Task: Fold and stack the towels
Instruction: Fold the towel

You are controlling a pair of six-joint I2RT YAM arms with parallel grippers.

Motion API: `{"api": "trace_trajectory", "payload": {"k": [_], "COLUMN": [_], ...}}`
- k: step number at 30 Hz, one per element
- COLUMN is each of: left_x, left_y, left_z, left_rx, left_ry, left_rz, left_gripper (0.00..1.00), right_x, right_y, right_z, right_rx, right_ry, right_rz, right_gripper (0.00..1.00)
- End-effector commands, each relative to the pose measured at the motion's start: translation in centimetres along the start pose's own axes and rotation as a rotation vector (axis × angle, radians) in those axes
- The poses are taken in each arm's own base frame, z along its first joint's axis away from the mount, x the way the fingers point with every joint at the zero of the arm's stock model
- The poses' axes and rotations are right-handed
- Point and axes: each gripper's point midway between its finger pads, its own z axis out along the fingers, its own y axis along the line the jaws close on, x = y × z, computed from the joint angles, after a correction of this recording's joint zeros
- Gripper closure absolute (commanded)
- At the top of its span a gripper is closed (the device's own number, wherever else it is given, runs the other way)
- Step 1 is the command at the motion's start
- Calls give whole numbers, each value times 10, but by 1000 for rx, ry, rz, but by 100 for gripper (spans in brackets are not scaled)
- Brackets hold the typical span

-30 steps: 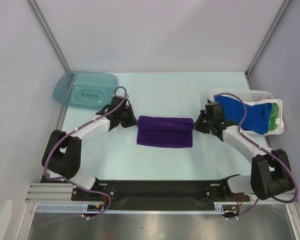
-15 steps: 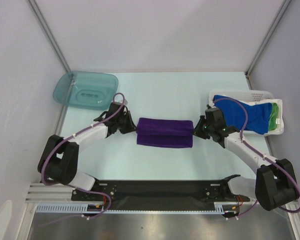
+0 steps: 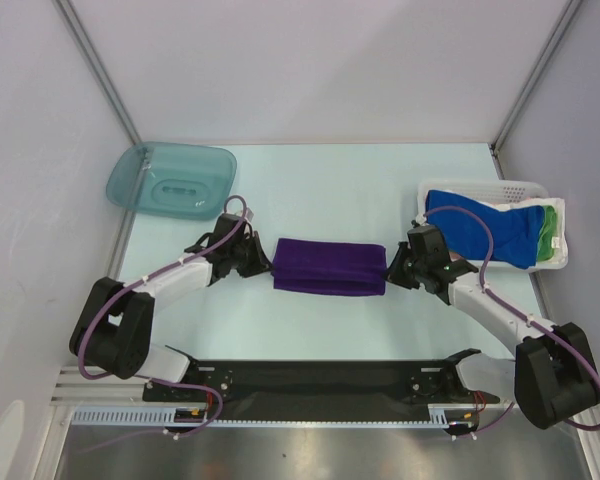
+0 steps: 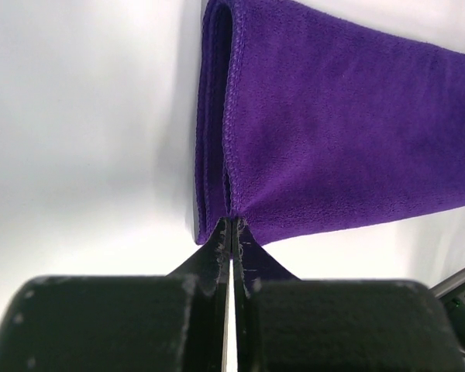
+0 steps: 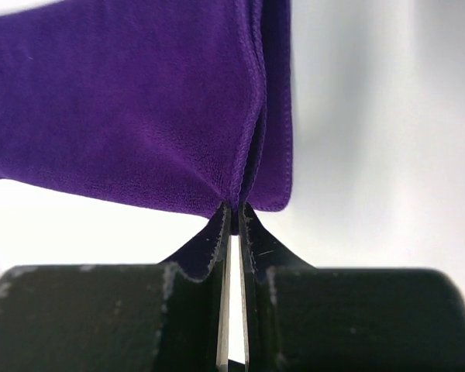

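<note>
A dark purple towel [image 3: 329, 266] lies folded into a long band across the middle of the table. My left gripper [image 3: 267, 262] is shut on its left end; the left wrist view shows the purple towel [image 4: 349, 132] pinched at the left gripper's [image 4: 233, 225] tips. At the right end, my right gripper [image 3: 390, 268] is shut on the cloth, and the right wrist view shows the purple towel [image 5: 132, 108] nipped in the right gripper [image 5: 235, 208]. A royal blue towel [image 3: 485, 230] and a green towel [image 3: 550, 226] lie in the white basket [image 3: 480, 186].
A translucent teal tub [image 3: 170, 180] sits at the back left of the table. The white basket stands against the right wall. Both arms reach inward from the near edge, above a black base rail [image 3: 310, 378].
Both grippers have drawn nearer the front edge while holding the purple towel's ends. The towel now shows as a narrower, flatter band.
</note>
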Motion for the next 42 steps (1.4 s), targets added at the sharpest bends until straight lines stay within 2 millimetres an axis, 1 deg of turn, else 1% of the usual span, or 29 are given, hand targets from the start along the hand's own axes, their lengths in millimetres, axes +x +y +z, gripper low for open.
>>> {"api": "trace_trajectory", "payload": {"k": [1,7,16,18,19,21,22,23,25,26,27,28,29,31,32,33,34,35,36,37,38,39,41,42], "left_x": [-6,1,13,15,16,18,18,18,17,11,11,7,-2,-12,-19,-20,-22,-27,-26,-26,-28,-27,-29,-28], "left_y": [-10,-7,1,2,2,3,3,2,1,-4,-3,-4,-11,-20,-31,-34,-39,-46,-47,-47,-51,-52,-55,-57], "left_z": [-6,-4,3,4,5,5,5,3,-1,-8,-13,-17,-23,-33,-38,-40,-41,-44,-44,-44,-46,-47,-50,-51], "left_rx": [50,46,30,29,29,30,30,36,37,50,40,32,44,58,86,93,104,117,116,117,125,129,138,151], "left_ry": [-39,-27,-5,1,3,8,6,3,-6,-28,-23,-35,-60,-83,-92,-85,-84,-92,-83,-76,-77,-70,-71,-66], "left_rz": [3,2,-6,-6,-7,-8,-6,-4,4,21,28,40,62,84,95,97,112,121,128,141,150,156,173,177], "left_gripper": [100,100,100,100,99,86,81,77,73,68,67,67,66,64,64,64,65,65,65,65,65,65,65,65], "right_x": [2,11,18,20,21,23,24,25,25,18,18,14,6,-7,-12,-21,-28,-32,-40,-43,-49,-49,-55,-55], "right_y": [-2,-10,-15,-15,-17,-18,-19,-20,-19,-15,-18,-17,-14,-16,-18,-14,-16,-15,-12,-11,-9,-9,-6,-6], "right_z": [-2,2,7,8,8,8,7,7,3,-1,-4,-8,-13,-16,-12,-11,-8,-4,5,12,17,28,36,40], "right_rx": [8,19,25,24,27,30,30,31,32,21,38,38,31,42,48,39,47,49,51,53,46,53,42,46], "right_ry": [-14,0,11,14,17,19,17,20,23,3,4,-11,-37,-70,-73,-87,-94,-95,-102,-100,-112,-90,-101,-98], "right_rz": [10,16,23,22,24,24,25,24,15,12,8,2,-1,3,5,8,9,2,-3,-11,-29,-39,-65,-71], "right_gripper": [100,100,100,98,97,87,81,70,60,51,46,43,38,35,34,34,34,34,34,34,34,34,34,34]}}
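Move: Each hand still pinches a corner of the towel's raised flap. For the left hand, the towel's near left corner on the table lies about 3 cm back, 1 cm to the right and 3 cm below, with the teal bin some 20 cm ahead and 21 cm left. For the right hand, the near right corner is about 3 cm back, level sideways and 4 cm below, and the white basket stands about 12 cm ahead and 22 cm to the right. Both hands carry the pinched flap corners back and down together, the left about 2 cm each way and the right slightly more, to lay them on the towel's near edge, then open and leave the cloth, the right opening wider. The left hand rises some 8 cm with a little forward travel, its fingers tipping up about 10 degrees, while the right rises only 2 to 3 cm, edging right, then sweeps about 6 cm forward and slightly down along the towel's right edge, its open fingers on either side of that edge. ##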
